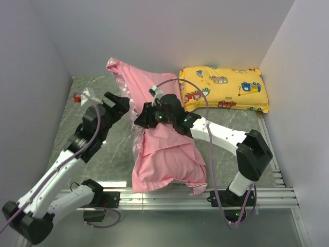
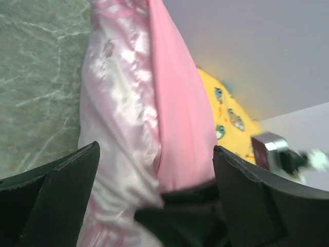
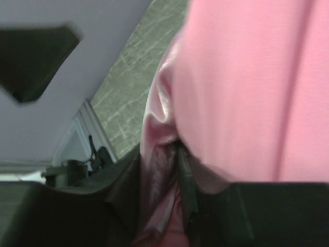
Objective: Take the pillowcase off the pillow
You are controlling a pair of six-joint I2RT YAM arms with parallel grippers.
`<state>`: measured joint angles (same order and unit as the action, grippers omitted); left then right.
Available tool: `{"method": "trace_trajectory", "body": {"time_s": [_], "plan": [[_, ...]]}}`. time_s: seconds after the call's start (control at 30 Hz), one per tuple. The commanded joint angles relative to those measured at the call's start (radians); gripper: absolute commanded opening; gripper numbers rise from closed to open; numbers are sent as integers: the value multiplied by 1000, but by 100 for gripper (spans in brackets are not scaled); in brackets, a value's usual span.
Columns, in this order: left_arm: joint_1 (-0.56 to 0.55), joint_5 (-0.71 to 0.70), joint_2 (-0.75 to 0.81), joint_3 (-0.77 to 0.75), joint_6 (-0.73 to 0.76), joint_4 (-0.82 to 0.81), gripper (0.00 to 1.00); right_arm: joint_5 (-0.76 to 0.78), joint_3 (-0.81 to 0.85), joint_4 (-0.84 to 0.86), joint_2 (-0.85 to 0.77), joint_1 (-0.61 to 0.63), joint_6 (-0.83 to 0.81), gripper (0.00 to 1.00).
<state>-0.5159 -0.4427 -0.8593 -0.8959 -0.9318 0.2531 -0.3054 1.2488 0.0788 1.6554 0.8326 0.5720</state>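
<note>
The pink satin pillowcase (image 1: 163, 154) lies lengthwise down the middle of the table, bulging at its near end and raised and fairly smooth toward the back wall. The pillow is hidden inside it. My left gripper (image 1: 123, 103) hangs wide open at the cover's left edge; in the left wrist view the shiny fabric (image 2: 123, 103) runs between the spread fingers (image 2: 77, 170) without touching them. My right gripper (image 1: 145, 117) sits at the cover's left edge, midway along. Its jaws (image 3: 159, 170) stand a little apart, and a fold of pillowcase (image 3: 241, 87) lies loosely between them.
A yellow vehicle-print pillow (image 1: 223, 88) rests against the back wall at the right. The green marble tabletop (image 1: 97, 92) is walled on three sides. A metal rail (image 1: 205, 198) runs along the near edge by the arm bases.
</note>
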Motion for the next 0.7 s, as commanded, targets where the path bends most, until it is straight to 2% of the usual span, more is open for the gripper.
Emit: {"method": "trace_trajectory", "body": {"time_s": [0.0, 0.07, 0.17, 0.37, 0.47, 0.5, 0.53, 0.57, 0.6, 0.67], "plan": [[28, 37, -150, -78, 102, 42, 98, 29, -25, 1, -68, 52, -46, 49], [49, 70, -190, -86, 125, 8, 98, 93, -40, -19, -121, 66, -70, 59], [111, 136, -291, -103, 140, -2, 98, 143, -103, -20, -213, 71, -54, 67], [204, 190, -417, -54, 123, -77, 94, 282, -170, -120, -386, 91, -38, 72], [237, 213, -469, -51, 102, -90, 77, 382, -209, -198, -469, 95, -17, 73], [246, 231, -489, -48, 97, -101, 69, 420, -222, -221, -492, 97, -9, 73], [247, 236, -497, -38, 85, -109, 50, 436, -267, -249, -537, 97, 12, 73], [249, 237, -503, -34, 79, -120, 41, 445, -291, -260, -561, 99, 28, 74], [251, 237, -514, -28, 67, -129, 25, 454, -319, -278, -583, 100, 41, 74], [254, 237, -520, -12, 57, -138, 12, 459, -408, -287, -635, 103, 84, 75]]}}
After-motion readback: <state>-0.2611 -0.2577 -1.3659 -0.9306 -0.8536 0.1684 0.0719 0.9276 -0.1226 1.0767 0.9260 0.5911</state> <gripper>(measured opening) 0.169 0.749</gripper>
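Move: The left hand, open, goes for the long left edge of the pillowcase: the stretch it heads for lies about 7 cm ahead, 3 cm to its right and 13 cm below. The near hem is some 19 cm back and 23 cm right of that hand, the yellow pillow roughly 25 cm ahead and 50 cm right. From the right hand, whose parting fingertips are still at the edge, that stretch is about 9 cm ahead and 5 cm left, and the yellow pillow some 26 cm ahead and 42 cm right. The left fingers shut on the satin-and-plain edge of the pillowcase and pinch it, after the hand has swooped about 15 cm down and 9 cm forward, tipping some 20 degrees further down and easing left near the end. Meanwhile the right fingers come free of that edge and open wider; the hand rises, then swings about 11 cm to the right and 6 cm back over the plain side, turning clockwise. ##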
